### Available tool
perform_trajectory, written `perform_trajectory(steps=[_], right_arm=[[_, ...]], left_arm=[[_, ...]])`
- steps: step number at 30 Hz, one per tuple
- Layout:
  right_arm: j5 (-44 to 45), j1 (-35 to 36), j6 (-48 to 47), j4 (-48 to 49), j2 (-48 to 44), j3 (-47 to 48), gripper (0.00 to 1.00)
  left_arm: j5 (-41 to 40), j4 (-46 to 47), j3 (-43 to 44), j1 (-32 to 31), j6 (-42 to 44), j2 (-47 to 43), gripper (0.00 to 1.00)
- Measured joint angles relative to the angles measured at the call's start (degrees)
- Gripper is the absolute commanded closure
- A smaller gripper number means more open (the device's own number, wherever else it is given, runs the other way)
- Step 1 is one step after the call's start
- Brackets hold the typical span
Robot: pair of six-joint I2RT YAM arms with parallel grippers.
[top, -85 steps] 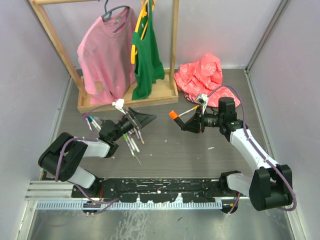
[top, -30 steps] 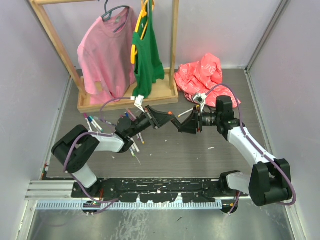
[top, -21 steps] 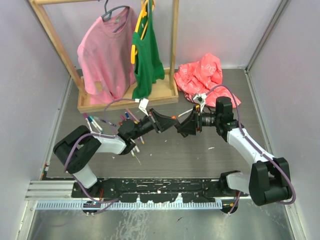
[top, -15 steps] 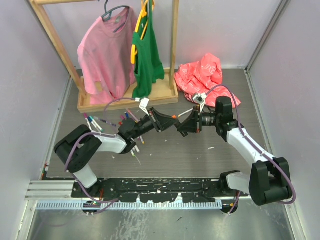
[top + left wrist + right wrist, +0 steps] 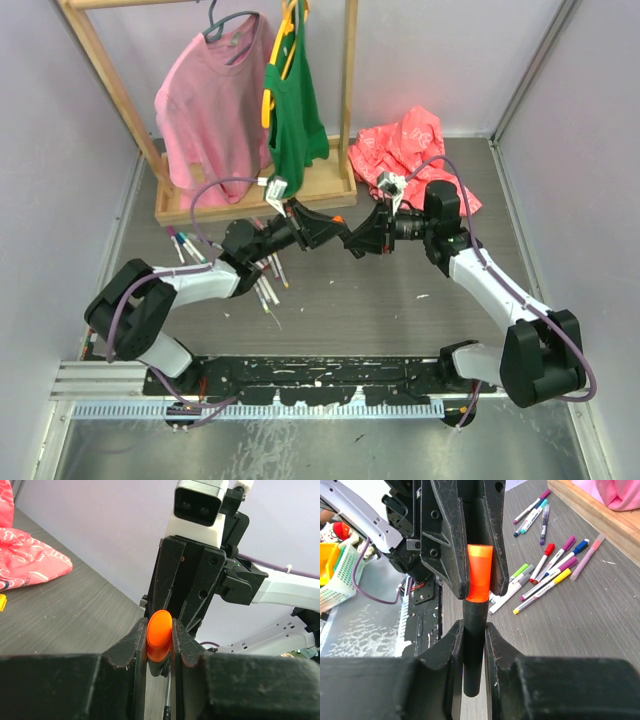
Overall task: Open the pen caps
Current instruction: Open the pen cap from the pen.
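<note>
A stubby black highlighter [image 5: 474, 645] with an orange cap [image 5: 479, 572] hangs in the air between both arms, above the table's middle. My right gripper [image 5: 474, 630] is shut on the black barrel. My left gripper [image 5: 159, 630] faces it and is shut on the orange cap [image 5: 159, 635]. In the top view the two grippers meet tip to tip, the left gripper [image 5: 332, 226] against the right gripper [image 5: 354, 240], with a sliver of the cap [image 5: 340, 220] showing. Several thin white pens [image 5: 545, 575] with coloured caps lie loose on the table under the left arm [image 5: 265, 278].
A wooden clothes rack [image 5: 300, 195] with a pink shirt [image 5: 205, 110] and a green top [image 5: 295, 110] stands at the back left. A crumpled red bag [image 5: 405, 150] lies behind the right arm. More pens [image 5: 185, 243] lie at the left.
The left gripper came over from the loose pens and closed on the orange cap held out by the right gripper. In the last second the joined grippers shifted slightly toward the rack.
</note>
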Motion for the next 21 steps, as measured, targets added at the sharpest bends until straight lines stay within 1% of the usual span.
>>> perform_trajectory(steps=[7, 14, 15, 19, 21], right_arm=[[1.3, 1.0, -3.5, -2.6, 0.0, 1.5, 0.99], [1.4, 1.9, -4.7, -2.0, -0.3, 2.5, 0.99], [0.0, 2.1, -5.8, -3.9, -0.6, 2.0, 0.99], [-3.1, 2.5, -7.5, -11.5, -0.7, -2.1, 0.99], [-4.0, 2.6, -7.9, -13.5, -0.6, -2.5, 0.99]], left_arm=[[-0.9, -2.6, 0.0, 0.3, -0.1, -1.8, 1.00], [-3.0, -6.5, -0.7, 0.2, 1.7, -6.2, 1.00], [-7.2, -5.0, -0.7, 0.8, 1.4, -7.2, 1.00], [-20.2, 1.9, 0.2, 7.4, 1.5, -14.9, 1.00], [-23.1, 5.2, 1.0, 8.1, 1.6, -17.7, 1.00]])
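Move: The left hand already pinches the orange cap; the black marker's body, gripped by the right hand, lies about 4 cm right of it, 3 cm back and 2 cm lower. From the right hand, the cap is roughly 4 cm left, 3 cm ahead and 2 cm up. The pen pile lies some 20 cm left and 4 cm ahead of the left hand; the yellow-capped pen is 13 cm right and 15 cm ahead of it, both about 25 cm below. Left hand pulls the held cap about 16 cm up and leftward; right hand keeps the marker, recoiling back and down. ##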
